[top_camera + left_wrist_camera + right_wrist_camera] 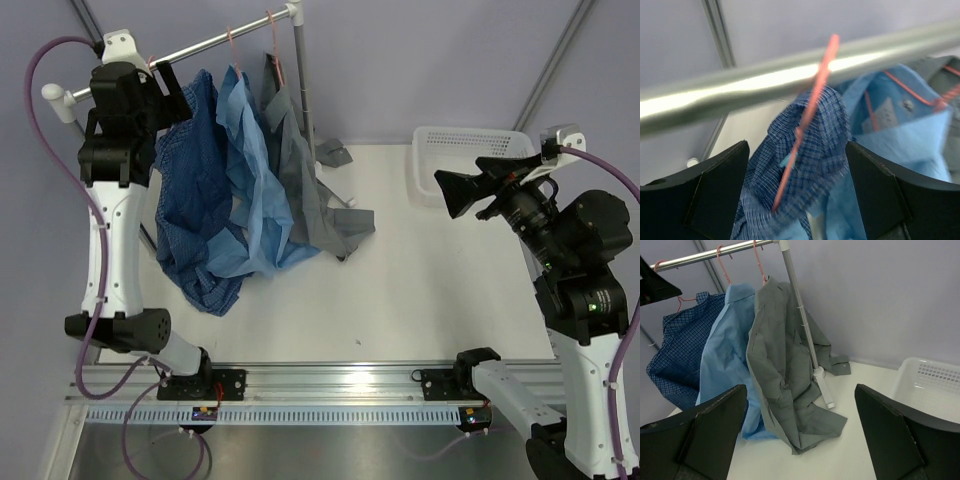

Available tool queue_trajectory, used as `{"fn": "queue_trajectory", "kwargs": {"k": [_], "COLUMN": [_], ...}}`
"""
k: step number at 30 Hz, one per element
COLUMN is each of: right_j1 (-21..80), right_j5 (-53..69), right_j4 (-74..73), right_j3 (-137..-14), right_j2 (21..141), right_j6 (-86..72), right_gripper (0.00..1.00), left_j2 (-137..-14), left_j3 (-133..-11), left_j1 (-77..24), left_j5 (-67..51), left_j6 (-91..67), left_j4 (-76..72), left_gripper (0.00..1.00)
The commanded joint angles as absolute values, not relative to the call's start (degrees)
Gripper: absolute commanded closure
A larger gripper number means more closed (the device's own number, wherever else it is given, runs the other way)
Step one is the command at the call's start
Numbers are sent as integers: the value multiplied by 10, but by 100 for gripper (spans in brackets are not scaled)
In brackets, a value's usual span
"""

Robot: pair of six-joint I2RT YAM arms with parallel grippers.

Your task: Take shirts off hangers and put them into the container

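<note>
Three shirts hang on pink-red wire hangers (pixel 722 262) from a metal rail (pixel 200 45): a dark blue checked shirt (pixel 190 200), a light blue shirt (pixel 255 180) and a grey shirt (pixel 300 170). My left gripper (pixel 172 88) is up at the rail. In the left wrist view its jaws (pixel 796 150) stand open on either side of the checked collar (pixel 815 145) and its hanger wire (pixel 810 120), with a gap on both sides. My right gripper (pixel 447 193) hovers open and empty beside the white container (pixel 465 131), facing the shirts (pixel 800 390).
The rail's upright post (pixel 303 90) stands behind the grey shirt, its white foot (pixel 826 392) on the table. Shirt tails trail onto the tabletop (pixel 400 290). The container (pixel 930 375) sits at the back right. An aluminium frame bar (pixel 320 385) runs along the near edge.
</note>
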State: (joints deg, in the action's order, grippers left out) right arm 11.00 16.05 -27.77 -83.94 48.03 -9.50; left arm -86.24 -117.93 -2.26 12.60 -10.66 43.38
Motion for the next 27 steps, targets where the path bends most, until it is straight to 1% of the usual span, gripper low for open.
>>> {"fn": "queue_trajectory", "kwargs": {"k": [1, 2, 4, 7, 8, 11, 12, 14, 15, 18, 19, 21, 22, 23, 27], "right_j1": [114, 115, 114, 114, 114, 114, 114, 114, 114, 114, 114, 114, 114, 114, 114], "right_j5": [208, 207, 202, 200, 199, 194, 193, 195, 197, 200, 200, 201, 205, 206, 211], "right_j4": [-296, -297, -300, -299, -299, -298, -298, -297, -294, -291, -290, -291, -290, -290, -290], "right_j3": [-832, -830, -822, -812, -809, -801, -797, -795, -793, -787, -786, -784, -785, -785, -781], "right_j2": [474, 470, 465, 458, 455, 454, 455, 454, 455, 453, 453, 453, 454, 453, 452], "right_j6": [-105, -103, -100, -97, -95, -91, -91, -91, -91, -93, -93, -96, -97, -98, -98], "right_gripper": [1, 1, 1, 1, 1, 0, 1, 1, 1, 0, 1, 1, 0, 0, 1], "left_j2": [-889, -894, -899, -899, -899, -892, -889, -879, -876, -870, -868, -862, -860, -857, -846], "left_j3": [-1217, -1216, -1202, -1181, -1169, -1144, -1138, -1129, -1121, -1112, -1112, -1126, -1135, -1144, -1193], "left_j1": [0, -1, 0, -1, -1, -1, -1, 0, 0, -1, -1, -1, 0, 0, 0], "left_j5": [141, 147, 149, 141, 129, 95, 91, 80, 77, 65, 62, 48, 45, 36, 19], "left_j6": [-89, -78, -65, -50, -48, -54, -55, -61, -62, -66, -68, -70, -70, -69, -65], "left_j4": [418, 418, 418, 418, 418, 418, 418, 419, 418, 418, 418, 418, 419, 418, 418], "left_gripper": [18, 21, 21, 25, 30, 40, 47, 53, 59, 70, 79, 89, 96, 100, 100]}}
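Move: The pink hanger neck of the dark blue shirt is almost straight ahead of the open left hand, some 3 cm forward and 6 cm below, level sideways; the rod crosses about 4 cm above and 2 cm forward of the hand. The light blue shirt's collar is roughly 11 cm right, 7 cm forward and 6 cm below; the grey shirt's is about 17 cm right, 10 cm forward, just as low. From the right hand, that neck lies around 46 cm left, 19 cm ahead and 8 cm lower. Down by about 7 cm and 2 to 3 cm forward, the left hand sinks beneath the rod to the dark blue shirt's hanger, tipping its fingers some 10 degrees lower. Its fingers shut from wide open, pinching the thin pink neck at the collar, then it lifts by a centimetre or two and eases right and slightly back. The open, empty right hand sinks about 4 cm. ##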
